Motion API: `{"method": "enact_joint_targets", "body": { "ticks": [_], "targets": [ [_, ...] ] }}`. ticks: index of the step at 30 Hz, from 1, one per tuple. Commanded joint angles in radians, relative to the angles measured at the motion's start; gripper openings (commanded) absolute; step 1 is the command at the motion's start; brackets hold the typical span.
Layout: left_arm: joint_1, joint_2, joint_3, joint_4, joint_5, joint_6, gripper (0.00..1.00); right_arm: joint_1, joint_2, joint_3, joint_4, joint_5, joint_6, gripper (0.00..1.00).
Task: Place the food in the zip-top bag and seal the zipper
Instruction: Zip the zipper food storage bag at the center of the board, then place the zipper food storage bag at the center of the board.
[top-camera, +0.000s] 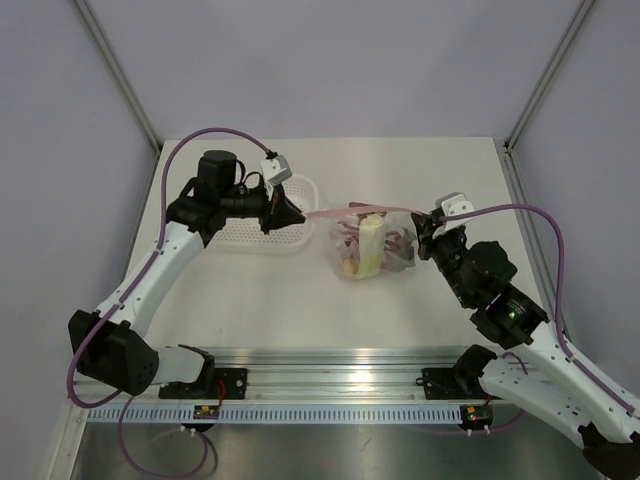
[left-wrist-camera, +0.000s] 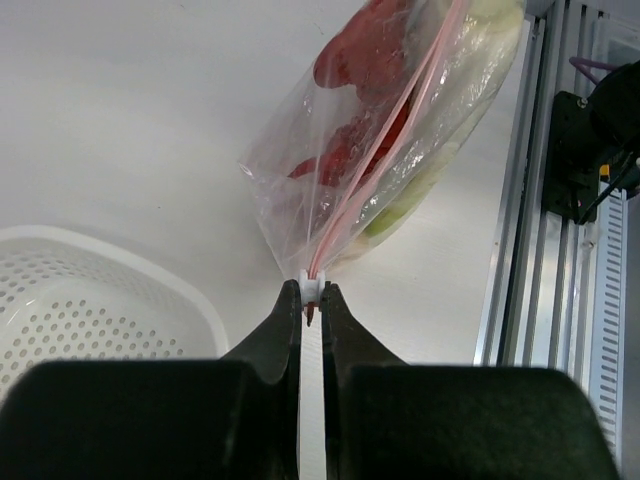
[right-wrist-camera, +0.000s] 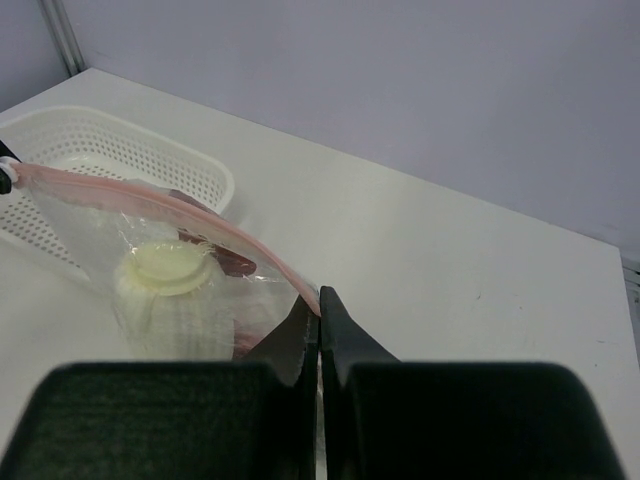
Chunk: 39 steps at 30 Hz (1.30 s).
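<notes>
The zip-top bag (top-camera: 372, 248) hangs stretched between both arms just above the table, with the food inside: a pale green leafy vegetable (top-camera: 370, 250) and red pieces (left-wrist-camera: 365, 50). Its pink zipper (top-camera: 345, 210) runs taut along the top edge. My left gripper (left-wrist-camera: 312, 292) is shut on the small white slider at the zipper's left end. At the other end, my right gripper (right-wrist-camera: 319, 297) is shut on the bag's right corner. In the right wrist view the vegetable's (right-wrist-camera: 165, 275) cut end shows through the plastic under the zipper (right-wrist-camera: 180, 205).
A white perforated basket (top-camera: 262, 235) stands under and behind the left gripper, holding nothing that I can see. The aluminium rail (top-camera: 330, 370) carrying the arm bases runs along the near edge. Grey walls close in the back and sides.
</notes>
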Motion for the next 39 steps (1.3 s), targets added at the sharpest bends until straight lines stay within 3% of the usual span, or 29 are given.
{"method": "enact_joint_targets", "body": {
  "ticks": [1, 10, 19, 23, 27, 31, 32, 34, 35, 37, 38, 39],
  "targets": [
    [0.048, -0.038, -0.023, 0.093, -0.068, -0.064, 0.0, -0.018, -0.022, 0.015, 0.102, 0.111, -0.02, 0.0],
    [0.059, 0.049, 0.041, 0.228, -0.025, -0.255, 0.0, -0.018, 0.004, 0.022, 0.14, 0.154, -0.03, 0.0],
    [-0.005, 0.187, 0.24, 0.513, -0.074, -0.512, 0.0, -0.036, 0.128, 0.048, 0.442, 0.314, -0.233, 0.0],
    [-0.015, 0.294, 0.348, 0.659, -0.058, -0.578, 0.0, -0.166, 0.251, 0.087, 0.571, 0.268, -0.273, 0.0],
    [-0.016, 0.444, 0.422, 0.967, -0.024, -0.742, 0.0, -0.292, 0.317, 0.103, 0.709, 0.227, -0.29, 0.0],
    [-0.019, 0.586, 0.602, 1.023, 0.057, -0.82, 0.0, -0.339, 0.325, 0.106, 0.714, 0.153, -0.303, 0.0],
    [-0.019, 0.604, 0.636, 1.016, 0.077, -0.833, 0.18, -0.339, 0.302, 0.095, 0.696, 0.132, -0.284, 0.0],
    [-0.013, 0.614, 0.644, 1.009, 0.093, -0.862, 0.62, -0.339, 0.262, 0.065, 0.621, 0.049, -0.223, 0.11],
    [-0.012, 0.601, 0.617, 1.018, 0.088, -0.866, 0.99, -0.339, 0.209, 0.055, 0.512, 0.006, -0.145, 0.36],
    [0.004, 0.536, 0.481, 1.107, 0.065, -0.892, 0.99, -0.337, 0.156, 0.002, 0.397, -0.063, -0.07, 0.65],
    [0.011, 0.506, 0.434, 1.133, 0.058, -0.902, 0.99, -0.339, 0.104, -0.015, 0.358, -0.068, 0.003, 0.99],
    [0.019, 0.482, 0.396, 1.17, 0.053, -0.918, 0.99, -0.339, 0.076, -0.029, 0.317, -0.073, 0.032, 0.99]
  ]
}}
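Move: The zip-top bag hangs full between the two hands, each pinching one end of the pink zipper. Its middle lies about 13 cm to the right of the left hand, 2 cm back and 9 cm below. From the right hand it is roughly 10 cm left, 2 cm back and 11 cm below. The white basket stands some 8 cm ahead of the left hand, 8 cm to its left and about 22 cm below. Both hands swing the held bag forward, right and up, the left about 16 cm, then open, letting go. ##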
